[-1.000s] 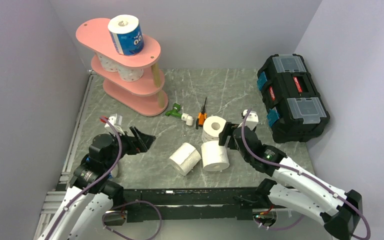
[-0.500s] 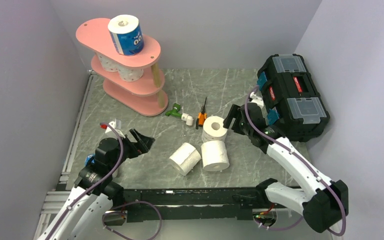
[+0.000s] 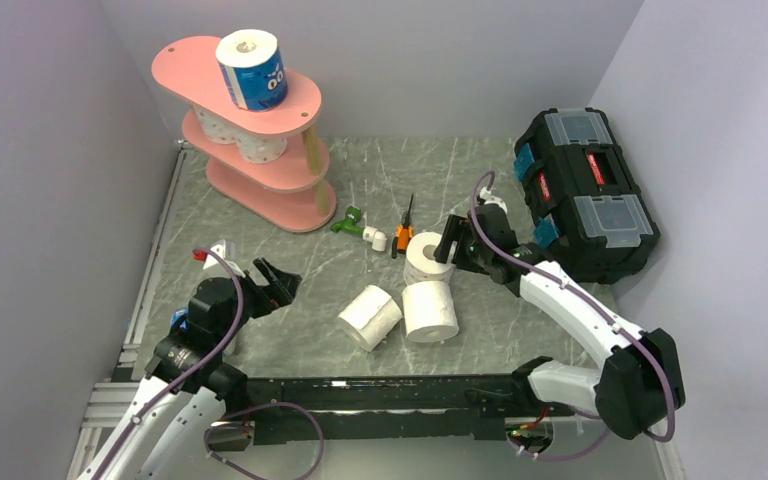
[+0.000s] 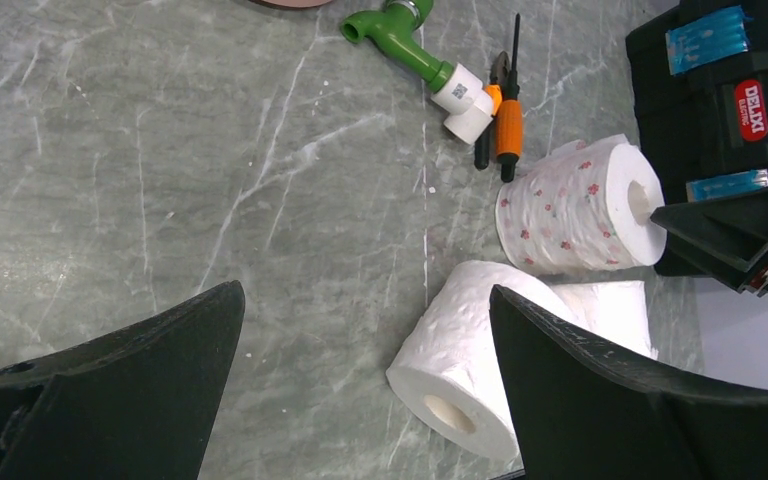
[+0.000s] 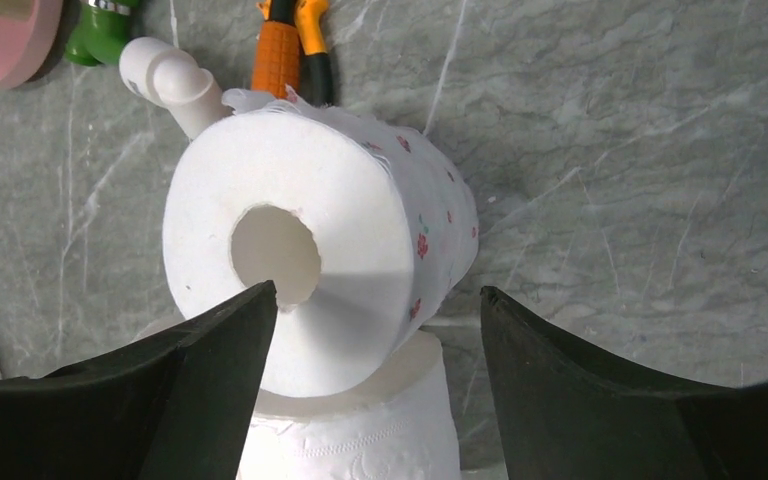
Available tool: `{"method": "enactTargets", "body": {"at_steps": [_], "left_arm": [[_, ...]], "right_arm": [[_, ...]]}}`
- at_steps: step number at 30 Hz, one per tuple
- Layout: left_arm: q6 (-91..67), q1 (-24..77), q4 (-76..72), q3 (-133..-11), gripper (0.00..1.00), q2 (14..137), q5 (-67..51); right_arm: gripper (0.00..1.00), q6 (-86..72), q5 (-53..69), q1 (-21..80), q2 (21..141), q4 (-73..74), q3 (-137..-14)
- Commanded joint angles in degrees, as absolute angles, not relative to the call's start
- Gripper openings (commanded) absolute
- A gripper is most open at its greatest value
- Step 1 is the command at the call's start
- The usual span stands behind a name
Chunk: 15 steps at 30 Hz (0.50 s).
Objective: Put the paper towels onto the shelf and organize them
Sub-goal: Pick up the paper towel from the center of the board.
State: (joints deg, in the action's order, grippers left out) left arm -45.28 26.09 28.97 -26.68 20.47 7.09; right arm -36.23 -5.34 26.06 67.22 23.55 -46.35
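Observation:
The pink shelf (image 3: 295,100) stands at the back left. A blue-wrapped roll (image 3: 253,70) sits on its top board and white rolls (image 3: 250,146) on the middle one. Three paper towels rest mid-table: a pink-dotted roll (image 3: 427,257) (image 5: 300,240) (image 4: 580,205) and two plain rolls lying on their sides (image 3: 370,317) (image 4: 470,360). My right gripper (image 5: 375,295) (image 3: 455,250) is open over the dotted roll, one fingertip by its core and the other just outside its wall. My left gripper (image 4: 365,300) (image 3: 278,285) hangs open and empty, left of the lying rolls.
A black toolbox (image 3: 585,195) fills the right side, close behind my right arm. A green-and-white plastic tool (image 3: 360,225) and an orange-handled screwdriver (image 3: 405,232) lie just behind the dotted roll. Grey walls close in the left, back and right.
My right gripper swung away from the front plain roll, out toward the toolbox, then came in over the dotted roll. My left gripper drew back a little and stayed open.

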Motion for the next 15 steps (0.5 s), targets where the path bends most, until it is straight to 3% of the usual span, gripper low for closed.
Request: {"method": "enactTargets", "body": {"at_steps": [1, 15], "left_arm": [[-44.6, 26.2, 28.0, -26.1, 0.99, 20.2, 8.7], [-45.7, 26.3, 30.0, -24.0, 0.99, 18.4, 9.2]], "right_arm": [[0.75, -36.4, -5.2, 26.0, 68.1, 20.5, -46.2], [0.52, -36.6, -5.3, 26.0, 71.8, 19.6, -46.4]]}}
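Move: Between the right hand's open fingers is the near-right wall of the upright flowered paper towel; its middle lies about 2 cm ahead, 3 cm left and 6 cm below. A plain white roll sits roughly 8 cm back and 3 cm left, another about 9 cm back and 14 cm left, and the orange pliers some 11 cm ahead and 8 cm left. From the left hand, the flowered roll is about 10 cm ahead, 25 cm right and 11 cm below. Sinking about 2 cm and easing a little forward, the right hand brings its fingers down over the upright flowered roll's wall, one at the core hole and the other outside. The fingers close partway, the outer one coming up against the roll's right side. The left hand, empty and wide open, also drops about 2 cm. ##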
